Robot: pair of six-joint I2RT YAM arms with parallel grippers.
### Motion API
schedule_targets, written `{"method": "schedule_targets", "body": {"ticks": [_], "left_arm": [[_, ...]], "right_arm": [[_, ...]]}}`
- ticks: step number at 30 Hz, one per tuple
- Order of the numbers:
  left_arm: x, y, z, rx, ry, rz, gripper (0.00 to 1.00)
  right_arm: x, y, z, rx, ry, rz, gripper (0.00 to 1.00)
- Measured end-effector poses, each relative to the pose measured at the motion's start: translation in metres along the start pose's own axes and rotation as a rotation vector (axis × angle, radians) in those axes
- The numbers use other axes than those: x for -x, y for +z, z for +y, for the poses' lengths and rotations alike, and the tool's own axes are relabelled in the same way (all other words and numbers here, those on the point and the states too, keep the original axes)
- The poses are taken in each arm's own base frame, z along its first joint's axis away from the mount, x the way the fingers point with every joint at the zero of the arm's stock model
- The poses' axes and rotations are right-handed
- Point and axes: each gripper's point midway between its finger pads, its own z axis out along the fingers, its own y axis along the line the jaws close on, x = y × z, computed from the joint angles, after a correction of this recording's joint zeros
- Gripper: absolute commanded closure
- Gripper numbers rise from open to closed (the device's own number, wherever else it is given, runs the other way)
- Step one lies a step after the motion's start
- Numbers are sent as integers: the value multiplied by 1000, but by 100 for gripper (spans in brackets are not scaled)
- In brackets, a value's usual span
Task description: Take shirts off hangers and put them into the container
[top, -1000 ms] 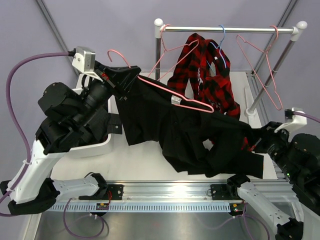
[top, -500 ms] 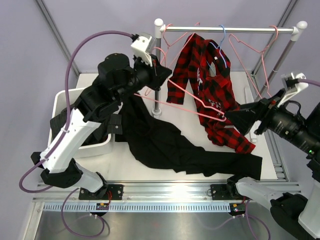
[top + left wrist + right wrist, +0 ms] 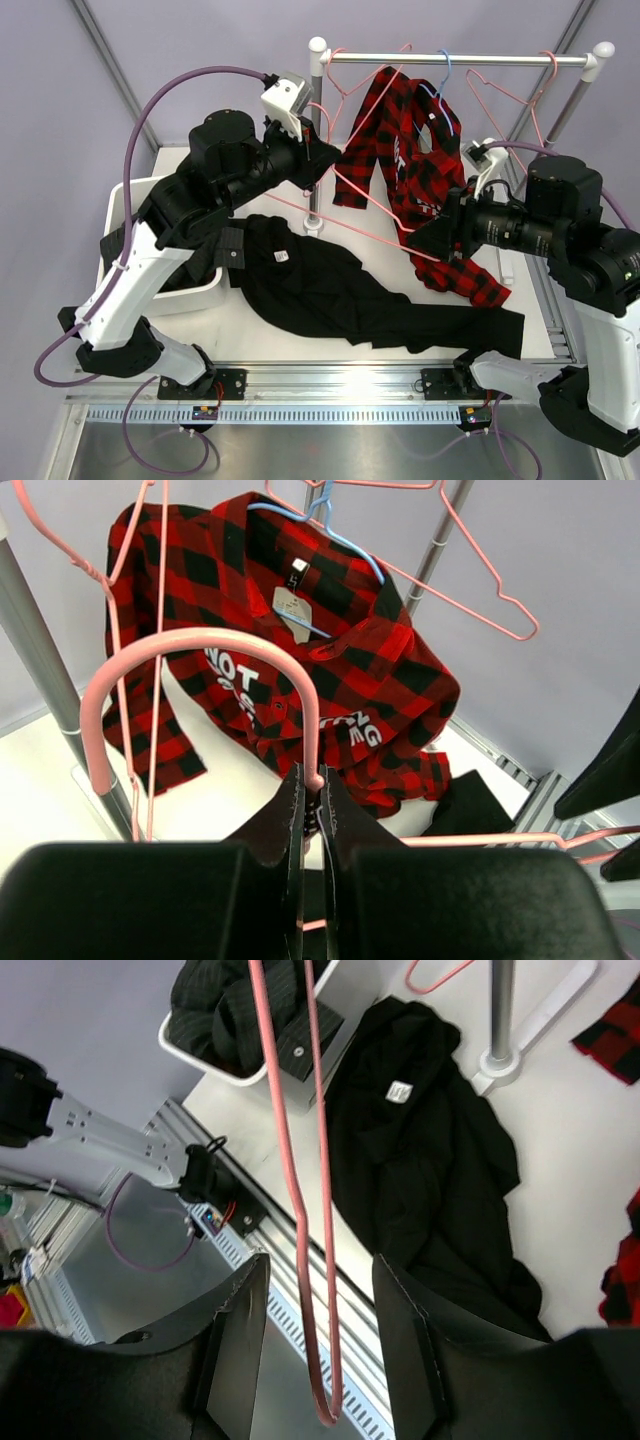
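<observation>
My left gripper (image 3: pixel 325 160) is shut on the hook neck of a bare pink hanger (image 3: pixel 350 227), holding it up beside the rail's post; the left wrist view shows the pink hook (image 3: pixel 190 645) arching above my left gripper (image 3: pixel 312 780). The hanger's far corner (image 3: pixel 315 1260) hangs between the spread jaws of my right gripper (image 3: pixel 320 1360), which touch nothing. A black shirt (image 3: pixel 330 285) lies flat on the table, off any hanger. A red-and-black check shirt (image 3: pixel 420 170) hangs on a blue hanger (image 3: pixel 330 530). The white container (image 3: pixel 185 297) stands at the left with a dark pinstriped shirt (image 3: pixel 240 1005) inside.
The metal rail (image 3: pixel 460 60) crosses the back, carrying empty pink hangers (image 3: pixel 515 105). Its left post (image 3: pixel 316 200) stands just behind the black shirt's collar. The slotted aluminium rail (image 3: pixel 330 380) runs along the table's near edge.
The black shirt has come off the pink hanger and dropped onto the table. My left arm moved the hanger toward the rail. My right gripper let go of the shirt, opened and rose to the hanger's end.
</observation>
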Motion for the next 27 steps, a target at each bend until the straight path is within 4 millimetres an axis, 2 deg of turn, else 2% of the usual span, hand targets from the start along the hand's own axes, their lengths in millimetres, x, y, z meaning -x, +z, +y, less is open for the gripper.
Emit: {"method": "schedule_targets", "body": {"ticks": [3, 5, 6, 7, 8, 9, 11, 12, 13, 16, 19, 20, 23, 24, 26, 27], "left_arm": [[3, -1, -2, -11, -1, -5, 100], [4, 0, -5, -22, -1, -7, 100], [5, 1, -6, -25, -1, -8, 100], [5, 2, -6, -28, -1, -7, 100], [4, 3, -6, -28, 1, -5, 100], [3, 3, -6, -27, 2, -1, 80], [0, 3, -5, -22, 6, 12, 53], [0, 2, -5, -22, 6, 14, 53], [-1, 0, -6, -23, 0, 19, 41], [2, -16, -10, -15, 2, 8, 31], [13, -58, -18, -32, -11, -40, 23], [17, -79, -18, -36, -22, -63, 22], [20, -136, -4, -11, -69, -139, 22], [17, -149, 0, 0, -83, -152, 22], [4, -158, 8, 25, -106, -155, 22], [-8, -155, 13, 48, -118, -132, 22]], "right_arm": [[-6, 3, 8, 32, -19, 28, 47], [-9, 4, 14, 52, -36, 39, 75], [-10, 5, 15, 55, -42, 44, 94], [-12, 7, 16, 56, -45, 51, 100], [-14, 7, 16, 54, -47, 57, 100], [-16, 9, 15, 43, -46, 62, 100], [-17, 10, 11, 17, -48, 62, 100], [-17, 11, 10, 8, -48, 61, 100], [-17, 12, 7, -11, -44, 60, 100], [-18, 13, -4, -79, -28, 53, 100], [-24, 5, -10, -116, -13, 48, 100], [-26, -1, -10, -120, -8, 42, 100], [-29, -29, -5, -120, 8, -7, 100], [-28, -42, -1, -115, 10, -42, 100], [-22, -68, 5, -105, 12, -121, 100], [-19, -83, 9, -99, 11, -167, 100]]}}
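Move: The right hand's half-open fingers straddle the free lower end of the pink hanger, which lies about 1 cm back, 2 cm left and 1 cm below its hand point. The red-checked shirt hangs roughly 21 cm ahead and 2 cm right of that hand, 18 cm lower; the black shirt lies about 6 cm ahead and 11 cm left, some 42 cm below. The left hand already pinches the hook, with that hanger end about 13 cm back, 20 cm right and 6 cm below it. The right hand eases a couple of centimetres left and back and shuts its fingers on the hanger's end; only then does the left hand, which has stayed nearly still with the hook, open wide, let go and pull away about 12 cm left and some 9 cm back. With the hanger now its own, the right hand sinks slightly, then swings about 7 cm right while drawing back and rising, keeping its pinch as the wrist turns some 15 degrees clockwise. ##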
